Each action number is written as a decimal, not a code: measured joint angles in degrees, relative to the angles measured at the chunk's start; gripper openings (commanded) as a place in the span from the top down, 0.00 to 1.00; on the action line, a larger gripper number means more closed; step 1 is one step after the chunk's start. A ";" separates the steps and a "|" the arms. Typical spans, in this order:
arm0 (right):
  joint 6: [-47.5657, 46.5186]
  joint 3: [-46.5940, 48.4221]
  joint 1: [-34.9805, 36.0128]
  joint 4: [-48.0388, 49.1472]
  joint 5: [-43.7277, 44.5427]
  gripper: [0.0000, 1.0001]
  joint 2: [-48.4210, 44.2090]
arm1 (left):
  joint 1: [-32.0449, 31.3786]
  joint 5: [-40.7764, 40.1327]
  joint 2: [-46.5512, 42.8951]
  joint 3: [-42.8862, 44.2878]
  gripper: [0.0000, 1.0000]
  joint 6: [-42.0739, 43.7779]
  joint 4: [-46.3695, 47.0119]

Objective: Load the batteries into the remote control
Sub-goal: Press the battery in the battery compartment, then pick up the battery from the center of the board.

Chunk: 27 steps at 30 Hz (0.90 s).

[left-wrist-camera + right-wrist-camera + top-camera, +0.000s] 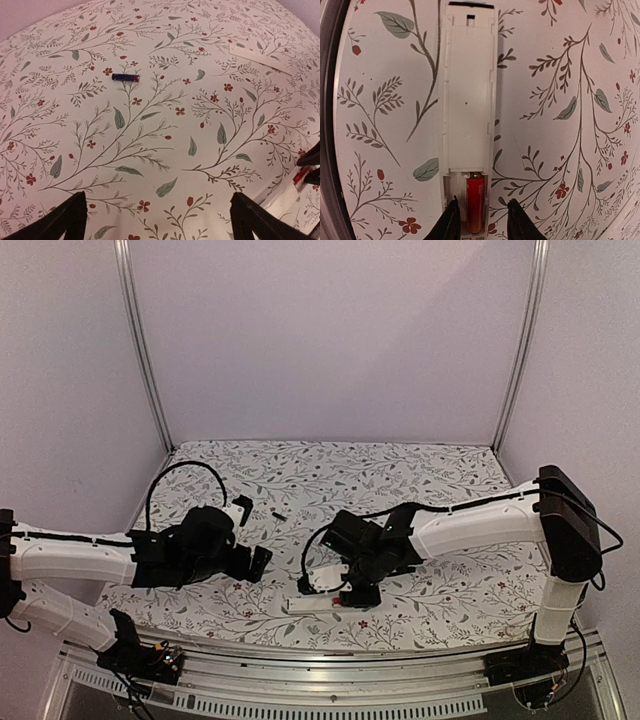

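The white remote control (467,90) lies back up on the floral cloth, with its battery bay open at the right end. The red-orange battery (475,202) lies in the bay's far slot; the near slot looks empty. My right gripper (481,222) is open just above that end, with a finger on each side of the battery and a gap on both sides. In the top view the right gripper (350,588) is over the remote (312,606). The black battery (125,77) lies alone on the cloth (278,513). My left gripper (162,222) is open and empty, well short of it (262,562).
The floral cloth (400,475) covers the table. A metal rail (300,680) runs along the near edge, and the table edge (327,125) lies close to the remote's near side. The right gripper's fingers (310,160) show at the right edge of the left wrist view.
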 measured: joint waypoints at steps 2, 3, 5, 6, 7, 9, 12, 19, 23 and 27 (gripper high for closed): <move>-0.31 0.55 0.00 -0.37 -0.09 0.61 0.00 | 0.76 0.04 0.00 0.02 0.00 0.09 0.07; -0.26 0.87 0.00 -0.44 -0.13 0.59 -0.02 | 1.44 0.13 0.00 0.11 0.00 0.09 0.07; -0.26 1.42 -0.04 -0.46 -0.15 0.56 -0.26 | 3.45 0.39 0.15 0.90 0.00 0.04 0.11; -0.26 1.70 -0.07 -0.50 -0.13 0.54 -0.46 | 4.83 0.66 0.48 1.79 0.00 -0.11 0.22; -0.37 1.92 -0.20 -0.48 -0.15 0.52 -0.76 | 6.08 0.79 0.94 2.69 0.00 -0.28 0.55; -0.55 2.27 -0.55 -0.61 -0.09 0.43 -1.99 | 8.81 1.03 2.49 5.11 0.00 -1.09 1.97; -0.35 3.17 -1.57 -0.31 -0.07 0.39 -4.35 | 12.20 1.09 6.73 9.55 0.00 -2.91 4.72; 7.21 4.31 -5.84 6.56 -0.15 0.37 -10.45 | 16.22 4.76 23.26 21.94 0.04 1.29 7.78; 13.97 3.82 -9.57 11.08 -1.64 0.35 -11.50 | 16.46 9.51 32.33 31.47 0.02 16.04 3.08; 18.21 -0.61 -13.03 15.30 -3.61 0.34 -13.73 | 16.57 14.78 38.25 39.30 0.01 34.45 -4.57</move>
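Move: The loose dark battery lies about 19 cm ahead of the left hand, 5 cm to its right and 9 cm below. From that hand the remote is some 2 cm back and 15 cm to the right, and the white cover about 15 cm ahead and 28 cm to the right. The red battery, already in the compartment, sits level with the right hand both ways, about 1 cm below it, the remote's middle 4 cm farther left. Lift the right gripper clear of the red battery and remote, up some 14 cm and then also forward, opening the fingers to about two thirds while the hand swings about 40 degrees. Meanwhile send the wide-open left gripper about 17 cm forward towards the loose dark battery, rising over the first half, then sinking and veering right as it turns clockwise and rolls; stop above the table without touching. ##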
